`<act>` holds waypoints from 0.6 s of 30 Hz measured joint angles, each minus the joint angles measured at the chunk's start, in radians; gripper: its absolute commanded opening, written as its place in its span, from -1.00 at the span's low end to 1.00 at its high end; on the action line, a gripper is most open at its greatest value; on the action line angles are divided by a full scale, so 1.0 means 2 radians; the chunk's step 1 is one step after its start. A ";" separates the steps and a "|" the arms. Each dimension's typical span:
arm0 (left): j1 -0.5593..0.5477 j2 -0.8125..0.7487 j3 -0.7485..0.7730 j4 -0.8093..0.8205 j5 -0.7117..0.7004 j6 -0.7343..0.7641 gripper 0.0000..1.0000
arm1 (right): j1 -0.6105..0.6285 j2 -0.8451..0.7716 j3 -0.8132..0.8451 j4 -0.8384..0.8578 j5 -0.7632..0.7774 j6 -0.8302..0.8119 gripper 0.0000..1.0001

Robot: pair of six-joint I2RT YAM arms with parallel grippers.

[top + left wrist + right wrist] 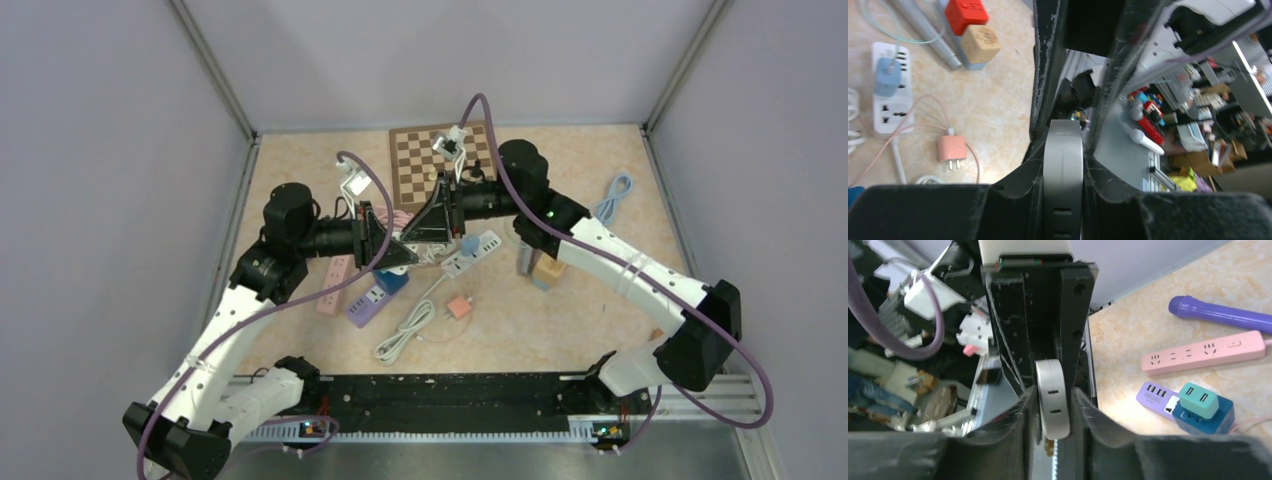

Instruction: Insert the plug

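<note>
Both grippers meet above the middle of the table. My left gripper is shut on a flat, round-edged white plug with small slots in its edge. My right gripper is opening around the same white plug from the opposite side, its fingers close along both faces. In the top view the fingers hide part of the plug. A white power strip lies just right of the grippers with a blue plug in it. A pink charger plug lies loose nearby.
A pink power strip, a purple strip and a blue cube with a teal adapter lie at the left. A coiled white cable is in front. A chessboard sits behind, with blocks at the right.
</note>
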 measured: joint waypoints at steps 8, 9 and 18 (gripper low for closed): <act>0.000 -0.004 0.002 -0.081 -0.134 0.050 -1.00 | -0.007 -0.002 0.002 -0.035 0.084 -0.010 0.92; 0.000 -0.007 0.002 -0.091 -0.158 0.054 -1.00 | -0.008 -0.003 0.001 -0.037 0.096 -0.010 0.93; 0.000 -0.028 0.048 -0.165 -0.369 0.093 -1.00 | -0.037 -0.049 -0.014 -0.055 0.193 -0.012 0.93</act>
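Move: The white plug is pinched between my two hands, each pointing at the other. From my left hand the pink strip, the likely target, lies about 9 cm ahead, 16 cm left and 30 cm below. At about the same depth, the blue cube plug is some 7 cm ahead and 4 cm left, and the purple strip 3 cm ahead and 6 cm left. From my right hand the pink strip is about 9 cm ahead, 17 cm left and 33 cm below. I open my right fingers wide off the white plug and draw that hand about 7 cm forward and 4 cm right, turning clockwise. My left hand keeps its grip and carries the plug forward and left towards the pink strip, about 7.5 cm each way, first dipping, then rising a little, while swinging some 35 degrees counter-clockwise and tipping its fingers downward. ##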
